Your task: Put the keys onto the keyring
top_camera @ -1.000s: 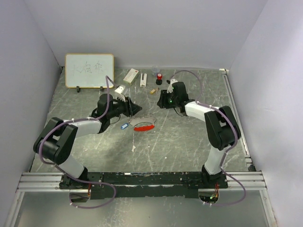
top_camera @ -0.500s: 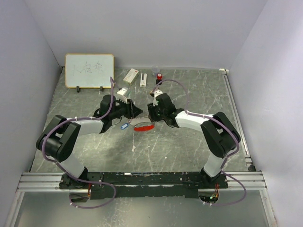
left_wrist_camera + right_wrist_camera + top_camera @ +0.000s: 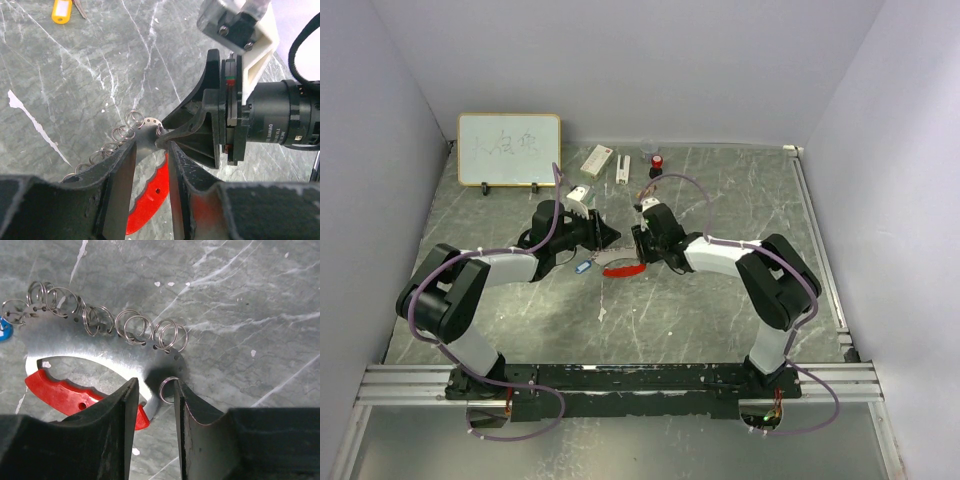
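The keyring (image 3: 625, 268) is a curved metal strip with a red plastic tag and several small split rings, lying flat mid-table. In the right wrist view its strip (image 3: 107, 357) and red tag (image 3: 65, 392) lie beneath my right gripper (image 3: 155, 385), which is open and straddles the strip's end; one small ring (image 3: 168, 390) touches the right finger. My left gripper (image 3: 151, 145) is open just above the red tag (image 3: 150, 205), facing the right gripper's fingers (image 3: 195, 115). A blue key (image 3: 583, 266) lies left of the keyring. A yellow-headed key (image 3: 60, 11) lies farther off.
A whiteboard (image 3: 509, 149) stands at the back left. A white box with a red mark (image 3: 596, 160), a white strip (image 3: 621, 168) and a small red-and-black cylinder (image 3: 656, 163) sit along the back. Walls close in on both sides.
My right arm swung left and nearer from the back of the table down onto the keyring, and its jaws narrowed. The left gripper barely shifted.
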`<state>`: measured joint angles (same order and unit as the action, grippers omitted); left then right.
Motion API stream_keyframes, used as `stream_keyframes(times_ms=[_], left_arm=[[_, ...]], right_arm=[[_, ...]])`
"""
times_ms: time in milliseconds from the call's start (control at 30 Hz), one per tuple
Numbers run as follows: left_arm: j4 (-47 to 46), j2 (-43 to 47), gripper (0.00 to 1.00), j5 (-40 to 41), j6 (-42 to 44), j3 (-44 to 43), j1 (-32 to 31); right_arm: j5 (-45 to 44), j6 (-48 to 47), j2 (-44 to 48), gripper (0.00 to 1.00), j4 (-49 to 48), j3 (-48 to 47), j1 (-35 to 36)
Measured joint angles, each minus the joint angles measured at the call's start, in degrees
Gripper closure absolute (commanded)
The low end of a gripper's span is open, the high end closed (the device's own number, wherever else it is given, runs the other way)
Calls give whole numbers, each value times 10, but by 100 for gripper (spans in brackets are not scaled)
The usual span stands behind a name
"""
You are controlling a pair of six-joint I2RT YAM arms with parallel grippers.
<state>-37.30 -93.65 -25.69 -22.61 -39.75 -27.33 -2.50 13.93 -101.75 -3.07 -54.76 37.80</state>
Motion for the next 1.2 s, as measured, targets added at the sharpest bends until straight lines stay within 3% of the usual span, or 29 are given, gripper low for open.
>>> stream_keyframes(times_ms=[600, 967, 1200], left_arm=[[3, 0, 58, 1, 2, 0, 0], [0, 0, 58, -3, 6, 1, 0], [-3, 0, 59, -6, 7, 2, 0]], right_arm=[[-21, 4, -13, 94, 10, -1, 6], [-43, -8, 32, 100, 30, -3, 7], [-57, -22, 64, 100, 53, -54, 7]])
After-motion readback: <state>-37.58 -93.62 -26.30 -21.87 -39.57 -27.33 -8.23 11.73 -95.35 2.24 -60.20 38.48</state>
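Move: The thin ring threaded through the right end of the metal plate sits almost between the right fingertips, about 1 cm below them. The plate's middle is some 5 cm to the left and 1 cm farther out; its red handle lies 4 cm left and 2 cm nearer the base, and the blue tag about 12 cm left and 1 cm back. From the left hand that ring lies about 5 cm to the right, 2 cm back and 9 cm below. Down about 1 cm onto the ring at the plate's right end goes the right hand, its half-open fingers closing fully to pinch it; then it rises quickly, some 8 cm, easing a little forward and tipping its fingers up slightly, hauling the ring and that end of the plate up with it. ##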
